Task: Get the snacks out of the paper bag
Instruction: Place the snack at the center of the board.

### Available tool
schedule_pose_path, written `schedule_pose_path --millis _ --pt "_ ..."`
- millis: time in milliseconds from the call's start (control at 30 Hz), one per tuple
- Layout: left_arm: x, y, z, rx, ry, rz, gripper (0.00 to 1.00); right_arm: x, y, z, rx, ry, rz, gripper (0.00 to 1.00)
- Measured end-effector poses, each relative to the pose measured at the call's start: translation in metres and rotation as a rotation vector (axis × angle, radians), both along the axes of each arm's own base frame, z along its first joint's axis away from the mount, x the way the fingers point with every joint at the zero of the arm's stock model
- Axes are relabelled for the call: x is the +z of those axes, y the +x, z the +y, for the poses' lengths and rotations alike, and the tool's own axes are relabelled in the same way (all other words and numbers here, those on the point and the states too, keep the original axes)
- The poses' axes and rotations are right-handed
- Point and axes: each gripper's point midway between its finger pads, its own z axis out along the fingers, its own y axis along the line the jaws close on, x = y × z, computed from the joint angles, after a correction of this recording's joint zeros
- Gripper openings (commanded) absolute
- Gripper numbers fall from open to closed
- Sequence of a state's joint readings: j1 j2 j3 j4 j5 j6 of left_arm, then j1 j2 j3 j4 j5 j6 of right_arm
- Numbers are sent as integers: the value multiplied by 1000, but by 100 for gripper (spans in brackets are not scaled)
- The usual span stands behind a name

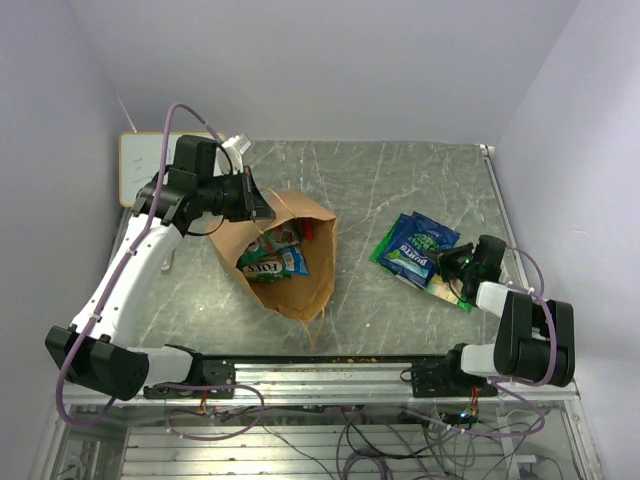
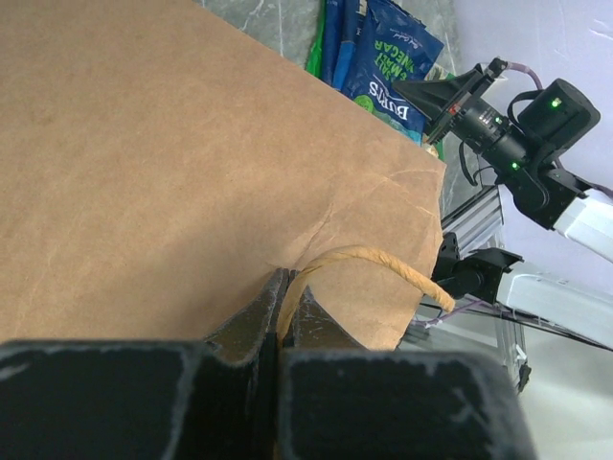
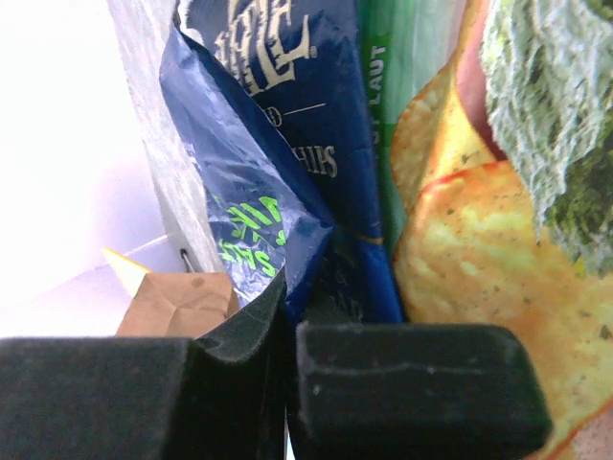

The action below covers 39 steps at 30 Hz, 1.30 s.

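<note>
The brown paper bag [image 1: 300,285] lies on its side left of centre, mouth facing the near edge. Several snacks [image 1: 275,262] show inside it, green, blue and red. My left gripper [image 1: 262,205] is at the bag's upper rim. In the left wrist view this gripper [image 2: 285,287] is shut on the twisted paper handle [image 2: 374,261], with the bag's wall [image 2: 144,172] filling about half the frame. On the right lies a pile of blue, green and yellow snacks [image 1: 420,245]. My right gripper [image 1: 455,265] is at that pile's right edge, and in its wrist view this gripper [image 3: 295,302] is shut on a blue packet [image 3: 259,144].
A small whiteboard [image 1: 135,170] leans at the back left by the wall. Walls close in the table on the left, back and right. A metal rail [image 1: 330,375] runs along the near edge between the arm bases. A yellow-orange packet [image 3: 479,268] lies beside the blue one.
</note>
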<state>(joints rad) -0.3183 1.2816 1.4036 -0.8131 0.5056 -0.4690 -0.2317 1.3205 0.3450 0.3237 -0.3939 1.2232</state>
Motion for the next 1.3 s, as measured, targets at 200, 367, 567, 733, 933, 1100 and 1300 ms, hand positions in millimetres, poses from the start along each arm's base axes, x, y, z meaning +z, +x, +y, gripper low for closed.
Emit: schedule_pose_path --millis 200,367,567,733,933,1100,1300 --pt "2 1 0 -2 0 -5 7 -8 5 2 65 -19 26 7" --pt "1 1 0 -1 -1 -5 7 -1 12 4 125 -50 7 13" --pt "0 2 -1 -4 -4 -5 7 -5 10 8 178 -61 16 21" --pt "0 2 -2 -7 -7 -8 7 -8 4 10 218 -77 42 38" --pt "1 1 -2 -12 -10 -7 7 0 4 4 278 -156 73 60" --pt "0 1 -2 -12 -10 -6 7 21 4 -10 306 -289 89 63" --pt "0 1 -2 -17 -5 -7 7 52 11 -20 349 -452 105 66"
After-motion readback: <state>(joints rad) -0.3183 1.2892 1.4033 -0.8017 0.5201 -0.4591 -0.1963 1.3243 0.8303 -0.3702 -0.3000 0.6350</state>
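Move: The blue snack packet is pinched by its near right edge in the right fingers, its middle roughly 7 cm left, 2 cm ahead and 3 cm below the hand, over the pile. The lower blue packet lies some 4 cm ahead and 4 cm left of the hand; the yellow-green packet about 4 cm back and 4 cm right. The paper bag is around 41 cm left, 1 cm ahead. From the left hand, the blue snack packet lies about 37 cm right, 5 cm ahead and well below. The blue snack packet is let go onto the pile: the right hand hovers low over it, drifting only about 1 cm, while the fingers go from shut to roughly two-thirds open. The hand then comes free and rises some 6 cm, shifting about 3 cm right, while the wrist rolls left side down some 25 degrees and turns counter-clockwise. ##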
